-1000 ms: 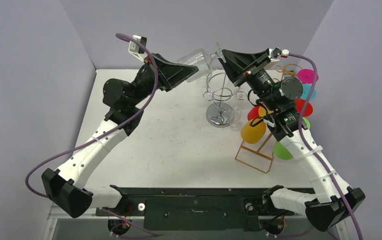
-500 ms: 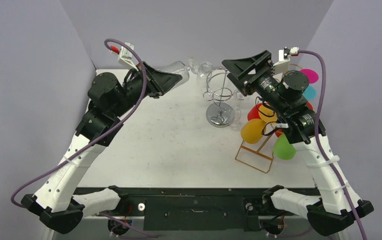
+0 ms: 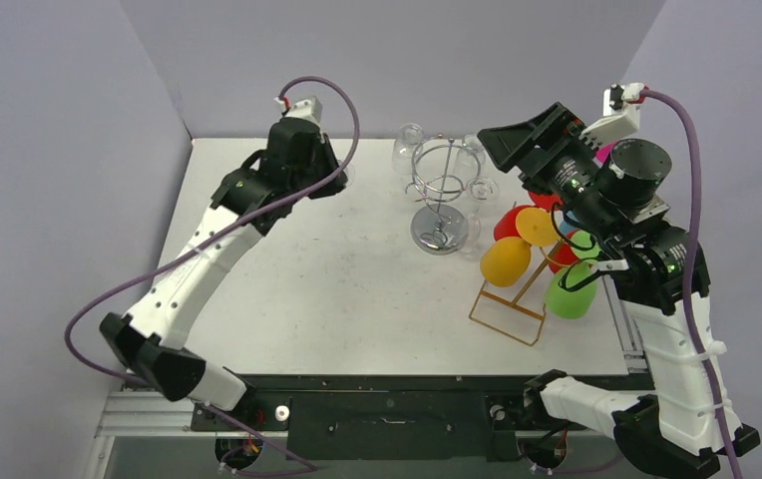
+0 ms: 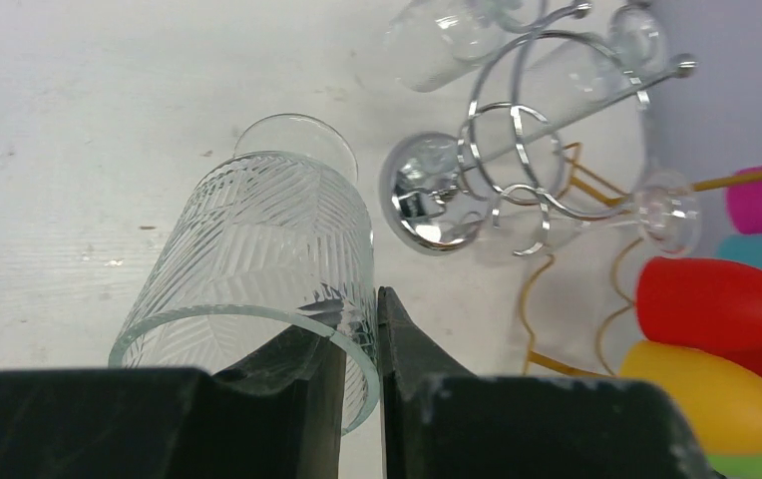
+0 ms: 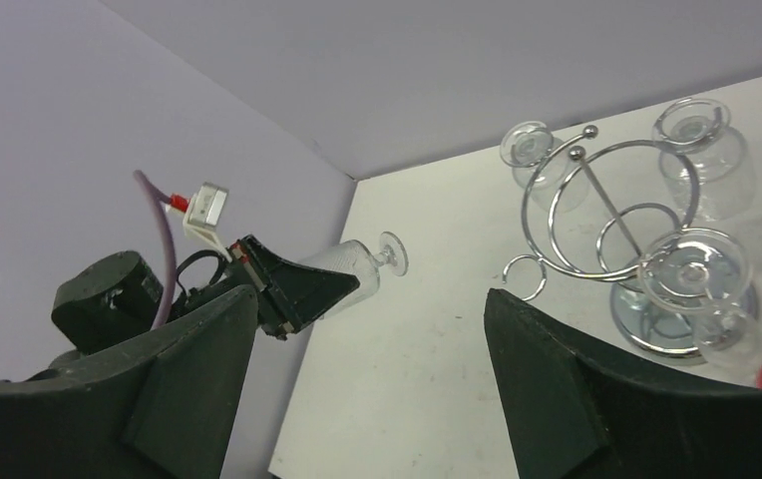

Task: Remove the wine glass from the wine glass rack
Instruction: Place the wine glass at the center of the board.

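Note:
My left gripper [image 4: 362, 309] is shut on the rim of a clear cut-pattern wine glass [image 4: 257, 249], one finger inside the bowl and one outside. The glass points foot-down toward the table, left of the chrome wire rack [image 4: 517, 150]. In the top view the left gripper [image 3: 309, 178] hides most of the glass. The right wrist view shows the held glass [image 5: 362, 264] away from the rack [image 5: 606, 210]. My right gripper [image 5: 367, 379] is open and empty, held high to the right of the rack [image 3: 439, 190].
Three more clear glasses hang on the rack [image 5: 706, 165]. A gold wire stand with several coloured plastic glasses [image 3: 522, 249] stands right of the rack, under my right arm. Purple walls close the back and sides.
My left arm has carried the glass left, away from the rack, and turned it downward toward the table. My right gripper has drawn back to the right, away from the rack.

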`<act>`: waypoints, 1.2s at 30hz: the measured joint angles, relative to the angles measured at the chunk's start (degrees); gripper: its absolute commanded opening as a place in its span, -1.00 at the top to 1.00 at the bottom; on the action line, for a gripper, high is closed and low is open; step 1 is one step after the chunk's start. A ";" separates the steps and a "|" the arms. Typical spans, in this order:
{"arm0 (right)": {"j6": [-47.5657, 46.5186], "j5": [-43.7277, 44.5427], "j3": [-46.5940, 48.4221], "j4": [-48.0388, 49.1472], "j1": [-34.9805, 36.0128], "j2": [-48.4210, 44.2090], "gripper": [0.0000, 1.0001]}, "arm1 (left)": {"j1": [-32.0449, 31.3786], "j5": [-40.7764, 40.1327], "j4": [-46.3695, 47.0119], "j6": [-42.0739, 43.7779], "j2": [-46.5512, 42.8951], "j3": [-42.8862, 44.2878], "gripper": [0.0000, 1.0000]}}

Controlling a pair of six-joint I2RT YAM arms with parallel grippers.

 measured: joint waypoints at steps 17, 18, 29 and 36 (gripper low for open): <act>-6.73 4.52 1.07 -10.21 3.56 1.57 -0.60 | 5.38 -6.23 -8.96 7.63 30.38 16.87 1.00; -6.75 4.74 1.29 -10.45 3.74 1.62 -0.60 | 5.79 -6.21 -9.27 7.82 31.69 17.38 1.00; -6.86 5.90 1.60 -11.78 4.61 0.98 -0.60 | 10.86 -4.68 -12.33 9.97 43.39 24.33 1.00; -6.86 6.40 1.60 -12.50 4.61 -0.07 -0.60 | 12.87 -2.56 -12.74 10.49 47.58 25.97 1.00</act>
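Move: Below and ahead of the left hand, which already holds the wine glass, lies the open stretch of board it is taken to: about 16 cm ahead, 6 cm left and 29 cm down. The rack stands some 10 cm ahead and 20 cm to the right of that hand, its far-left hanging glass about 16 cm ahead and 12 cm right; both middles are 15 to 18 cm lower. From the empty right hand, the spot lies roughly 25 cm ahead, 33 cm left and 45 cm down. Sinking about 24 cm while reaching 15 cm forward, the left hand carries the wine glass down towards the open board left of the rack, edging some 5 cm left in the later part and slowing. Its fingers keep their pinch on the bowl wall and tip roughly 30 degrees farther down, the hand's left side rising. The empty right hand sinks 5 cm early on, fingers still wide open. ##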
